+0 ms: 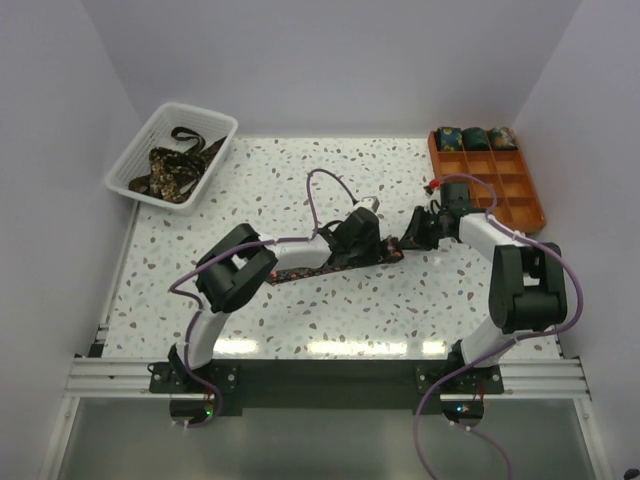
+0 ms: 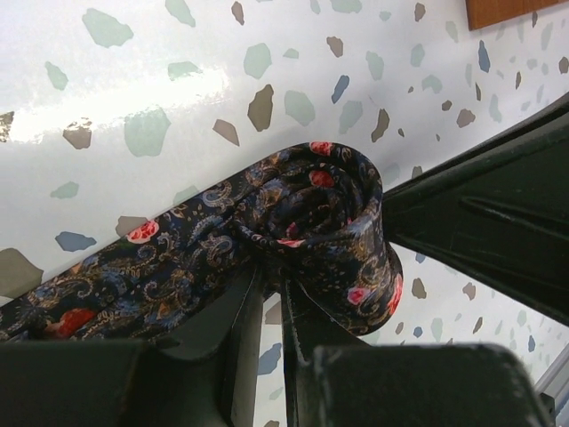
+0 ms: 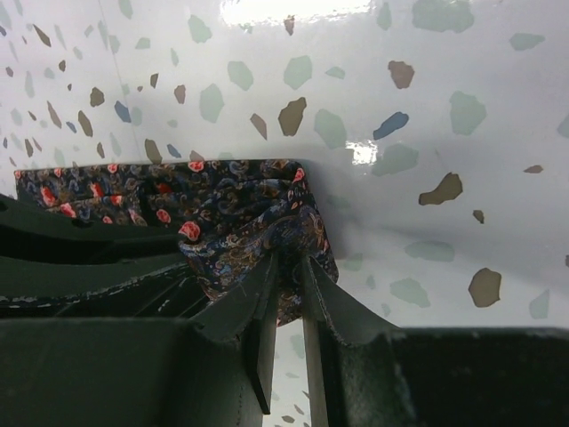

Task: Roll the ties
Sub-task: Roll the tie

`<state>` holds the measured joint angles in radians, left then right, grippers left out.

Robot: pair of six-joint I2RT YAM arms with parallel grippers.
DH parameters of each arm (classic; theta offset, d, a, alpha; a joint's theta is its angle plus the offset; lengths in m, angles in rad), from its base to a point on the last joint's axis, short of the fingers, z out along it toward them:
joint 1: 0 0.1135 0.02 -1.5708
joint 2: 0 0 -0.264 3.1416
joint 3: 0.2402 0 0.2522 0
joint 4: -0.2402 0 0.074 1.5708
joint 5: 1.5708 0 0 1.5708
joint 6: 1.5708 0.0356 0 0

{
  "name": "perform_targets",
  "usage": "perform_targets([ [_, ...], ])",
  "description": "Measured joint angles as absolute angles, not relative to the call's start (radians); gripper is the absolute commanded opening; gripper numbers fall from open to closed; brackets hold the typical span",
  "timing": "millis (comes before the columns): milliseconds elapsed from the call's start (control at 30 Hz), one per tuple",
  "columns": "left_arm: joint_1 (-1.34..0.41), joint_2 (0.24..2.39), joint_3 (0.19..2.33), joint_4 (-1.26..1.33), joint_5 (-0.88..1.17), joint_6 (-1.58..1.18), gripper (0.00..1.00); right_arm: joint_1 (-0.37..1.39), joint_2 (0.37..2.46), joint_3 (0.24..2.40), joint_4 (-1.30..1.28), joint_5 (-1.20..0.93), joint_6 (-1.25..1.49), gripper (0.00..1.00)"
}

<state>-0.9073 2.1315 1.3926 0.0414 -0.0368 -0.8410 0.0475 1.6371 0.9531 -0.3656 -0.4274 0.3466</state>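
A dark paisley tie (image 1: 300, 270) with red flowers lies flat across the middle of the table. Its right end is curled into a loose roll (image 2: 320, 200). My left gripper (image 2: 274, 276) is shut on the fabric at the near side of that roll. My right gripper (image 3: 289, 267) is shut on the bunched end of the same tie (image 3: 249, 213). In the top view the left gripper (image 1: 383, 250) and the right gripper (image 1: 412, 236) meet tip to tip over the tie's right end, the roll showing between them.
A white mesh basket (image 1: 150, 125) at the back left holds more loose ties (image 1: 172, 170). An orange gridded tray (image 1: 510, 200) at the back right carries three rolled ties (image 1: 475, 138) in its far row. The table is white speckled terrazzo.
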Motion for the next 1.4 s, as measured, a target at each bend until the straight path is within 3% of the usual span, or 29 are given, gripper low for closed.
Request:
perform_targets([
  [233, -0.901, 2.131, 1.392, 0.022, -0.039, -0.830, 0.20, 0.073, 1.637, 0.953, -0.365, -0.445, 0.347, 0.21],
  [700, -0.883, 2.007, 1.334, -0.017, -0.061, -0.826, 0.30, 0.102, 1.637, 0.953, -0.366, -0.440, 0.347, 0.22],
  [867, -0.882, 1.969, 1.309, -0.018, -0.061, -0.826, 0.39, 0.112, 1.637, 0.953, -0.366, -0.437, 0.347, 0.22],
  [1033, -0.882, 1.938, 1.283, -0.036, -0.068, -0.825, 0.40, 0.113, 1.637, 0.953, -0.366, -0.437, 0.348, 0.22],
  [1200, -0.882, 1.901, 1.275, -0.054, -0.075, -0.825, 0.46, 0.113, 1.637, 0.953, -0.366, -0.434, 0.348, 0.23],
  [1400, -0.885, 1.895, 1.275, -0.054, -0.071, -0.829, 0.63, 0.118, 1.637, 0.953, -0.366, -0.429, 0.348, 0.23],
])
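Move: Both hands are at the rolled end of the tie: its middle lies about 2 cm right of the left hand and 1 cm ahead, at finger height, and about 2 cm left of the right hand, 1 cm back and 1 cm lower. The flat strip's middle is some 14 cm left of the left hand, 2 cm back and 2 cm down. The orange box stands roughly 20 cm right of the right hand and 17 cm ahead. Right fingers keep against the roll, easing 2.5 cm left; left hand rises 6 cm, backs 4 cm left, opening. ##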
